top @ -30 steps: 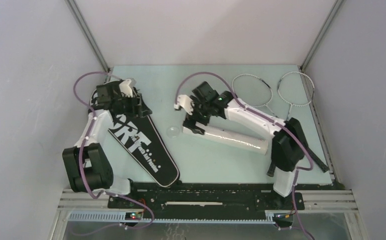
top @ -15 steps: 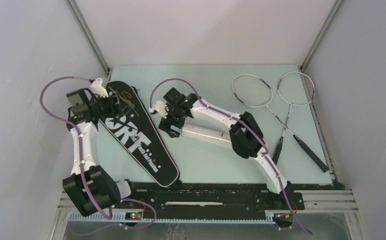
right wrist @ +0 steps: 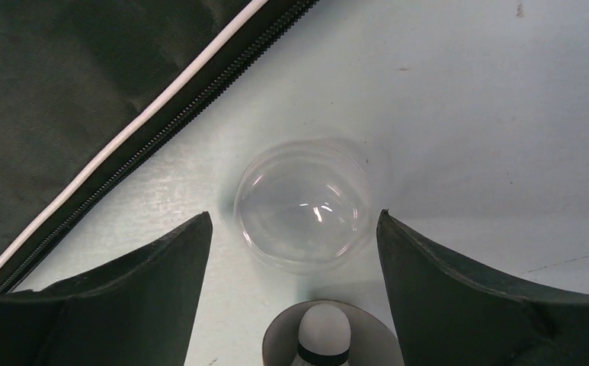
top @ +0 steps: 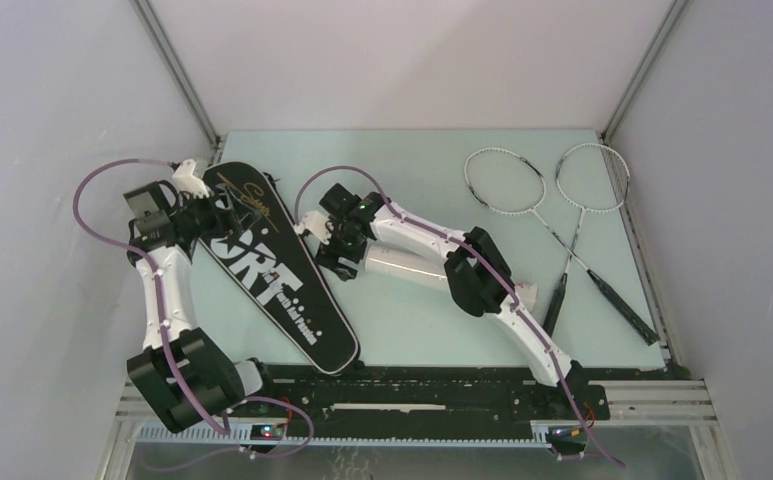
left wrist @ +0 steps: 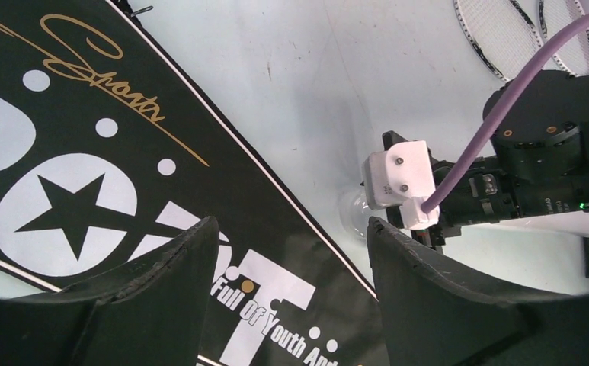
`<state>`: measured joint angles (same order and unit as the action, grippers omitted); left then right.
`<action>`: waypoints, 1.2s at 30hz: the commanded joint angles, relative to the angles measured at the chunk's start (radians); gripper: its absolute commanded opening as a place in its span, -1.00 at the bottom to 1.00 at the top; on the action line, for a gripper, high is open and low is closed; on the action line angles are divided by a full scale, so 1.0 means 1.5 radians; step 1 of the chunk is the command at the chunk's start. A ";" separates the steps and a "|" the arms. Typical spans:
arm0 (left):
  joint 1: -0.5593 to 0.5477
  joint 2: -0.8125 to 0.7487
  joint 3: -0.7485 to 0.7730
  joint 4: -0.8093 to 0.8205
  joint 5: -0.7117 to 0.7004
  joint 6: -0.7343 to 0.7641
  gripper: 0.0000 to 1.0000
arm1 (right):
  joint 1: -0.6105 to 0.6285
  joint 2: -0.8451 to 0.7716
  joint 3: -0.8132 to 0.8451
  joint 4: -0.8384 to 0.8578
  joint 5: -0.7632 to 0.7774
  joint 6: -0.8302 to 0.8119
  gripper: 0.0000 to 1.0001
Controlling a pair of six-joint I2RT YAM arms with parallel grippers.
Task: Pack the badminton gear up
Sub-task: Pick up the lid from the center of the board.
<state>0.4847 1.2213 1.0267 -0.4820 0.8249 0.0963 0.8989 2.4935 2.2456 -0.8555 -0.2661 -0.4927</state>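
Observation:
The black bag [top: 282, 280] lettered "SPORT" lies flat at the left, shown close in the left wrist view [left wrist: 123, 191]. My left gripper [top: 214, 215] hovers open over its wide end [left wrist: 291, 252], holding nothing. The long white tube [top: 442, 272] lies at mid-table, and a white shuttlecock [right wrist: 323, 335] sits in its open mouth. A clear round cap [right wrist: 304, 204] rests on the table just beyond that mouth. My right gripper [top: 326, 246] stands open astride the cap [right wrist: 292, 216], with a gap on each side. Two racquets [top: 547, 215] lie crossed at the back right.
The bag's zip edge [right wrist: 161, 114] runs close to the left of the cap. Grey enclosure walls [top: 82, 120] stand on both sides and behind. The right arm's forearm [top: 482, 275] lies over the tube. The racquet handles [top: 617, 300] reach toward the right front edge.
The left arm has swung left, its gripper still over the bag's wide end. The right gripper has travelled left along the tube to its mouth and now straddles the cap, jaws slightly narrower.

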 commanded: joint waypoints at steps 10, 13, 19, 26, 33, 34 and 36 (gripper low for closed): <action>0.005 -0.005 -0.015 0.001 0.030 -0.003 0.52 | 0.019 0.018 -0.020 0.019 0.069 -0.011 0.55; 0.006 0.001 -0.013 -0.008 0.025 0.005 0.53 | 0.017 0.006 -0.028 0.026 0.059 -0.012 0.44; 0.005 0.007 -0.015 -0.011 0.015 0.010 0.53 | 0.007 -0.043 -0.059 0.055 0.017 -0.006 0.27; 0.002 0.031 -0.016 -0.008 0.069 -0.007 0.53 | -0.027 -0.113 -0.064 0.069 -0.078 0.037 0.20; -0.018 0.094 0.001 0.014 0.198 -0.106 0.52 | -0.080 -0.215 -0.079 0.091 -0.216 0.119 0.19; -0.029 0.099 0.005 0.016 0.209 -0.120 0.52 | -0.089 -0.229 -0.086 0.097 -0.235 0.133 0.18; -0.053 0.098 0.004 0.038 0.226 -0.162 0.52 | -0.104 -0.261 -0.099 0.110 -0.263 0.154 0.19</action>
<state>0.4599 1.3693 1.0267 -0.4812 1.0321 -0.0185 0.7876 2.2456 2.1181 -0.7532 -0.5129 -0.3614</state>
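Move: The clear lid lies right under the right hand, between its open fingers and about 1 cm below the hand point. From that hand, the middle of the shuttlecock tube is some 25 cm to the right and 3 cm back, its open mouth facing the lid, and the middle of the black racket bag is about 18 cm to the left, straight across. From the left hand, the lid is roughly 21 cm to the right, level fore and aft, and 20 cm below. The right hand settles about 1 cm farther down over the lid and closes its fingers until they pinch the rim from the front and back sides, then lifts fast, some 12 cm up from that low point, drawing slightly to the right and tilting about 20 degrees so that the fingers point more to the left. As it rises, the empty left hand, open and waiting over the bag, sets off to the right and a little down, about 4 cm, its left side rolling down. ##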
